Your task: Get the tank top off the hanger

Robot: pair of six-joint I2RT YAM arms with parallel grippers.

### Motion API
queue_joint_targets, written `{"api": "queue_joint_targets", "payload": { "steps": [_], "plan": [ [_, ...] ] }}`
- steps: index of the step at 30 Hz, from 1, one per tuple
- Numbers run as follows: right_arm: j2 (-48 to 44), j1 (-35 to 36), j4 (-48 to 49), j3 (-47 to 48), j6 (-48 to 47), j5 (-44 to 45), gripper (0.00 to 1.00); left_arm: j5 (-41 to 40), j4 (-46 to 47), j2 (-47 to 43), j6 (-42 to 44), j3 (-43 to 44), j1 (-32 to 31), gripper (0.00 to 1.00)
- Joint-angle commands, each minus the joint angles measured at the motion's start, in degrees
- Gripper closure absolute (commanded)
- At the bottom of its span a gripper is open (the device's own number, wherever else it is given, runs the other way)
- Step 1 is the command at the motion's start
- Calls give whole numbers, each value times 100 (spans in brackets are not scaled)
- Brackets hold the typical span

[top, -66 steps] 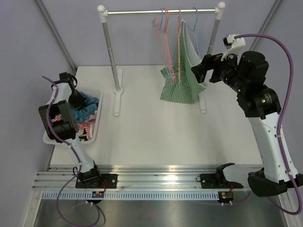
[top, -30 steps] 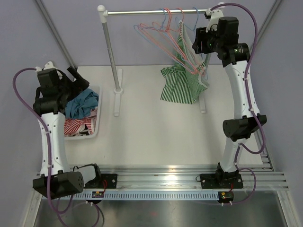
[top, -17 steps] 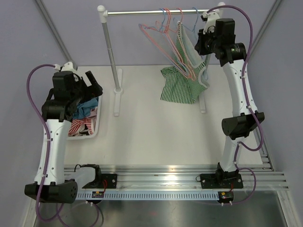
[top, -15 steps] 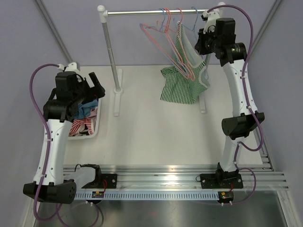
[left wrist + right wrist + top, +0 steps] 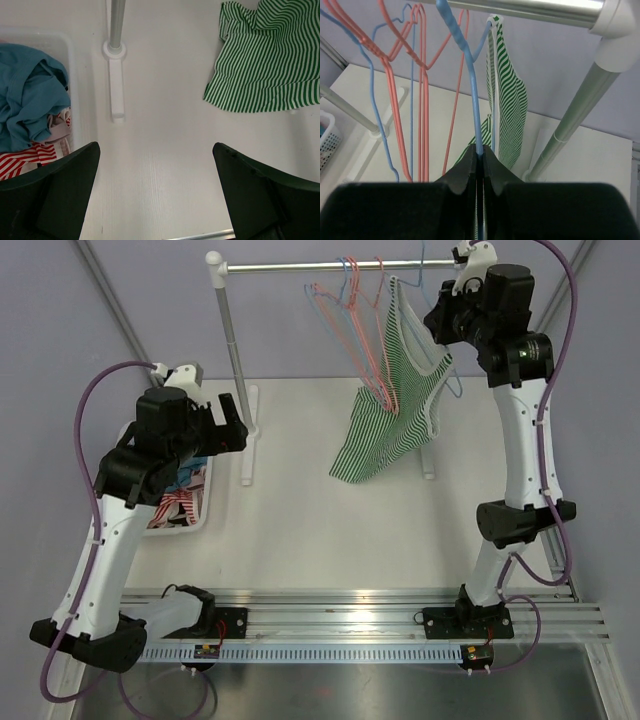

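The green-and-white striped tank top (image 5: 385,425) hangs by a strap from a blue hanger (image 5: 470,75) under the rail, its hem trailing over the table. My right gripper (image 5: 438,320) is up by the rail's right end. In the right wrist view its jaws (image 5: 480,152) are shut on the blue hanger's wire, with the tank top (image 5: 512,112) just behind. My left gripper (image 5: 230,425) is raised above the table beside the basket, open and empty. In the left wrist view the left gripper (image 5: 156,147) faces down at the table, the tank top (image 5: 265,65) ahead to the right.
Several pink and blue bare hangers (image 5: 355,325) hang on the rail (image 5: 320,267) left of the tank top. The rack's posts and feet (image 5: 116,85) stand on the table. A white basket (image 5: 203,508) with blue and red-striped clothes sits at the left.
The right gripper shut on the blue hanger and pulled it up and right; the tank top swung up and left. The left arm rose and moved right, away from the basket.
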Motion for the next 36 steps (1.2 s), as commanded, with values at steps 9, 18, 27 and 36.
{"api": "queue_joint_targets", "payload": {
  "steps": [9, 18, 27, 36],
  "plan": [
    [-879, -8, 562, -240, 276, 29, 100, -509, 151, 118, 77, 867, -831, 1],
    [-2144, -8, 728, -1573, 830, 64, 100, -1186, 458, 943, 525, 2333, -2246, 1],
    [-3770, -8, 754, -2936, 1251, -24, 100, -651, 1616, 2052, 1219, 3671, -2994, 1],
    [-5309, -8, 983, -4099, 1735, -304, 100, 720, 2821, 2552, 1281, 3443, -3231, 1]
  ]
}}
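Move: The tank top hangs on the blue hanger already gripped in the right hand; its middle is about 20 cm below that hand, 4 cm ahead and 7 cm to the left. The empty hangers are some 17 cm left of the right hand and 5 cm ahead. From the open left hand the tank top's middle lies roughly 24 cm ahead, 34 cm to the right and 8 cm lower. Right hand draws its hanger back about 25 cm; the open left swings right and up towards the tank top. ##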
